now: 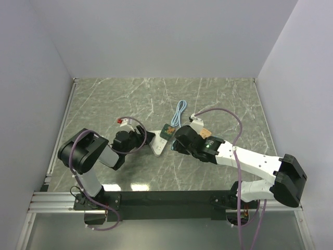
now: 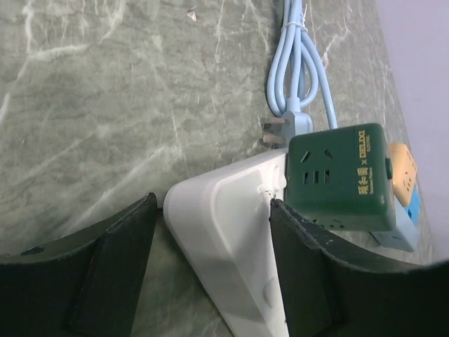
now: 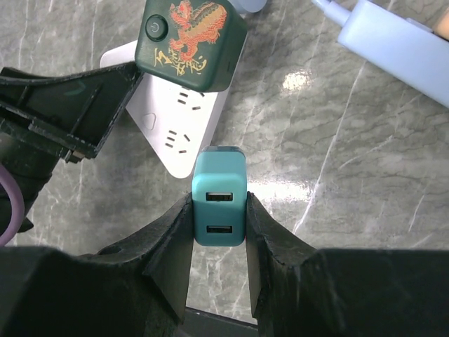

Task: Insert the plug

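A white power strip (image 1: 158,147) lies on the marble table, with a dark green cube socket (image 1: 167,130) plugged into its far end. My left gripper (image 2: 212,203) straddles the strip (image 2: 224,232); the right finger presses its edge and the left fingertip sits at its corner. My right gripper (image 3: 219,201) is shut on a teal two-port USB charger (image 3: 219,203). It holds the charger just off the strip's near corner (image 3: 179,126), beside free sockets. The charger's prongs are hidden. The green cube (image 3: 191,42) carries a red dragon print.
A pale blue cable (image 1: 179,112) lies coiled behind the strip, its plug (image 2: 287,130) resting by the green cube (image 2: 340,179). A pale blue block (image 3: 400,49) lies at the upper right of the right wrist view. Grey walls enclose the table.
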Controlling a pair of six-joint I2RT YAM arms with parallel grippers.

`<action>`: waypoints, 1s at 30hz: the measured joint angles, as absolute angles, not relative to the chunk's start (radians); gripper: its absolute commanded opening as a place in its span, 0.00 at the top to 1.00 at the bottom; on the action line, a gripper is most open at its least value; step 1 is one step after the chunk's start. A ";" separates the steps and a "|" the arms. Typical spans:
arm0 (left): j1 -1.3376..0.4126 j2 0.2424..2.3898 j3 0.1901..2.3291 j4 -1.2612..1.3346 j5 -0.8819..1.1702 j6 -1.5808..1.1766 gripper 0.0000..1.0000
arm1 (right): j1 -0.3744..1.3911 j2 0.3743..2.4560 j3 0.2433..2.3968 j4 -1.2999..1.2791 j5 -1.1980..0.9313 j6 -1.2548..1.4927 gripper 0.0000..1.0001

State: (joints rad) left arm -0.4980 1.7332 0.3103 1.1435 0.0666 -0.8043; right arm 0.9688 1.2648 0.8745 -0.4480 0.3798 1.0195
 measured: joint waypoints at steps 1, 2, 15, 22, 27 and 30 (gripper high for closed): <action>-0.498 1.739 0.318 1.145 0.066 -0.806 0.32 | 0.969 1.265 0.875 -0.446 0.378 1.017 1.00; -0.498 1.744 0.322 1.146 0.066 -0.806 0.34 | 0.969 1.265 0.875 -0.441 0.375 1.013 1.00; -0.493 1.805 0.336 1.287 0.074 -0.856 0.94 | 0.969 1.340 0.875 -0.403 0.349 0.986 1.00; -0.500 1.825 0.259 1.378 0.041 -0.910 1.00 | 0.969 1.377 0.883 -0.404 0.351 0.981 1.00; -0.546 1.853 0.182 1.468 -0.052 -0.982 1.00 | 0.969 1.377 0.883 -0.397 0.350 0.983 1.00; -0.591 1.867 0.158 1.506 -0.120 -1.004 1.00 | 0.971 1.380 0.884 -0.392 0.348 0.984 1.00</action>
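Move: My left fingers straddle the left corner of the white power strip, whose middle is about 3 cm to the right, 2 cm back and 2 cm below. The green adapter on it sits some 6 cm right and 1 cm farther out. My right hand holds the teal plug; from it the strip's middle is roughly 4 cm ahead, 6 cm left and 8 cm below, the green adapter 8 cm ahead and 4 cm left, and the blue cable's plug straight ahead about 10 cm. I close my left fingers on the power strip's corner, nudging forward and up a little, then drag it back some 4 cm while sinking again, rolling my left side down about 10 degrees and turning slightly counter-clockwise. My right hand keeps the teal plug pinched and brings it down nearly 3 cm and a little left, towards the strip. ##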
